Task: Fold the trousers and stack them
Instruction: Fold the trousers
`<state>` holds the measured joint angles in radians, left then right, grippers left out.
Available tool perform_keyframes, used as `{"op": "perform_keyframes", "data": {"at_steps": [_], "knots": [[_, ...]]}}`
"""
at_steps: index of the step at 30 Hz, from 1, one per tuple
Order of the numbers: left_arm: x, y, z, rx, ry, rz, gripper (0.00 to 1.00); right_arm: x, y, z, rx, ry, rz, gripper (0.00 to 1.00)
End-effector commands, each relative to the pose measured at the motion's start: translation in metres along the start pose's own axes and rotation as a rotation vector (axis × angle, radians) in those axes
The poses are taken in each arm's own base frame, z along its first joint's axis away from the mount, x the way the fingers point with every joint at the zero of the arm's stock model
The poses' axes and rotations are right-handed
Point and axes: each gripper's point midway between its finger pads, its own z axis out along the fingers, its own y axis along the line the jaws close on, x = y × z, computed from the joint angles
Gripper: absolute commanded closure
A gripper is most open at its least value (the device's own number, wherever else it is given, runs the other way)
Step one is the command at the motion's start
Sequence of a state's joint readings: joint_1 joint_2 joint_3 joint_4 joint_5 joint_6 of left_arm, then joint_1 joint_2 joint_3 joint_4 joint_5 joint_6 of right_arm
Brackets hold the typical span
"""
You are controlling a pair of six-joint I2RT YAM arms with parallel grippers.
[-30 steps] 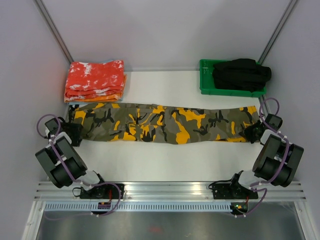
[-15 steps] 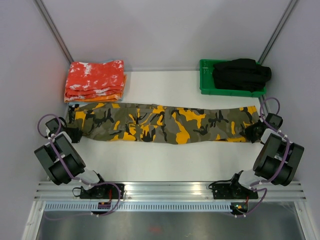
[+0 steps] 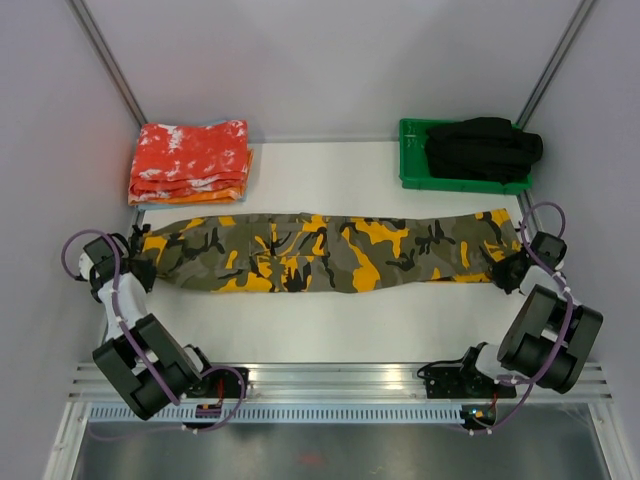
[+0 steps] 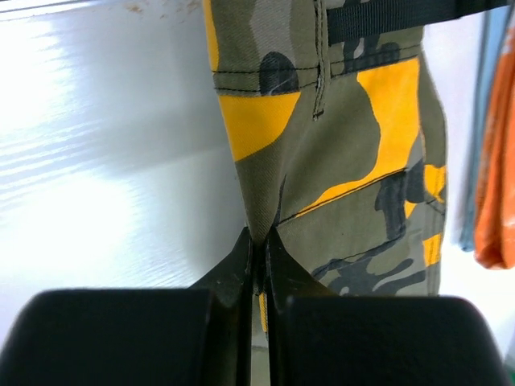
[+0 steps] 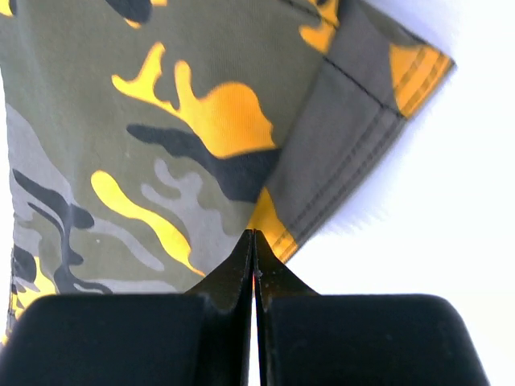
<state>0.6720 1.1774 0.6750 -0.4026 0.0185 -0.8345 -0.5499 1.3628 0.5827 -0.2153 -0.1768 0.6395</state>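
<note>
The camouflage trousers [image 3: 320, 250] lie stretched out left to right across the white table, waist end on the left and leg hems on the right. My left gripper [image 3: 135, 262] is shut on the near corner of the waist end; in the left wrist view the cloth [image 4: 338, 161] is pinched between the closed tips of that gripper [image 4: 259, 241] and rises from them. My right gripper [image 3: 507, 268] is shut on the near hem corner. The right wrist view has its tips [image 5: 254, 237] closed on the edge of the trousers [image 5: 161, 121].
A stack of folded red-orange speckled cloths [image 3: 190, 162] sits at the back left, just beyond the waist end, and its edge shows in the left wrist view [image 4: 495, 177]. A green tray [image 3: 412, 170] at the back right holds a black garment [image 3: 483, 148]. Walls stand close on both sides.
My left gripper has shut on the waist corner and has risen a little. Both ends of the trousers have drawn up slightly, and the cloth has shifted a little.
</note>
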Motion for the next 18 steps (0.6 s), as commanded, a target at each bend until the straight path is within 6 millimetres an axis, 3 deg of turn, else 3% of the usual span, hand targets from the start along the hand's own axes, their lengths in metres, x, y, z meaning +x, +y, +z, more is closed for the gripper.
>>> {"op": "perform_keyframes", "data": {"at_steps": [1,4,5,8,13,18], "knots": [[-0.003,0.008,-0.007,-0.042,-0.001,0.061,0.98,0.001,0.005,-0.010,-0.038,0.001,-0.005,0.97],[0.001,0.007,-0.006,-0.025,0.021,0.067,0.98,-0.008,0.021,-0.021,-0.105,-0.040,-0.017,0.76],[0.002,0.006,-0.005,-0.020,0.025,0.068,0.98,-0.015,0.025,-0.025,-0.109,-0.063,-0.030,0.53],[0.003,0.004,-0.004,-0.010,0.033,0.077,0.98,-0.025,0.018,-0.034,-0.049,-0.104,-0.041,0.24],[0.004,0.002,-0.001,0.004,0.038,0.082,0.98,-0.014,0.009,-0.025,-0.010,-0.060,-0.003,0.15],[0.006,-0.002,0.002,0.021,0.060,0.086,0.98,-0.011,0.004,-0.010,-0.018,-0.072,0.033,0.14]]}}
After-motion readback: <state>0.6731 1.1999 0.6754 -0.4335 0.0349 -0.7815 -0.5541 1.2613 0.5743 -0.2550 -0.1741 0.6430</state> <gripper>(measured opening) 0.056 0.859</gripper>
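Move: The near edge of the trouser leg lies right at the right hand's shut fingertips, no more than 1 cm below them. The leg's near hem corner is some 8 cm to that hand's right and 1 cm nearer the base; its far edge is about 20 cm straight ahead; the green tray is about 38 cm ahead and 10 cm left. From the left hand, that leg edge is roughly 100 cm to the right, level fore and aft, about 6 cm lower. The right fingertips come free of the leg's near edge as the hand rises about 3.5 cm and spreads its fingers from shut to wide open, then sinks some 1.5 cm back towards the same edge, open jaws straddling it from above with hardly any sideways travel. The left hand keeps its pinch on the raised near edge by the waist, easing down about 1 cm and slightly back. ##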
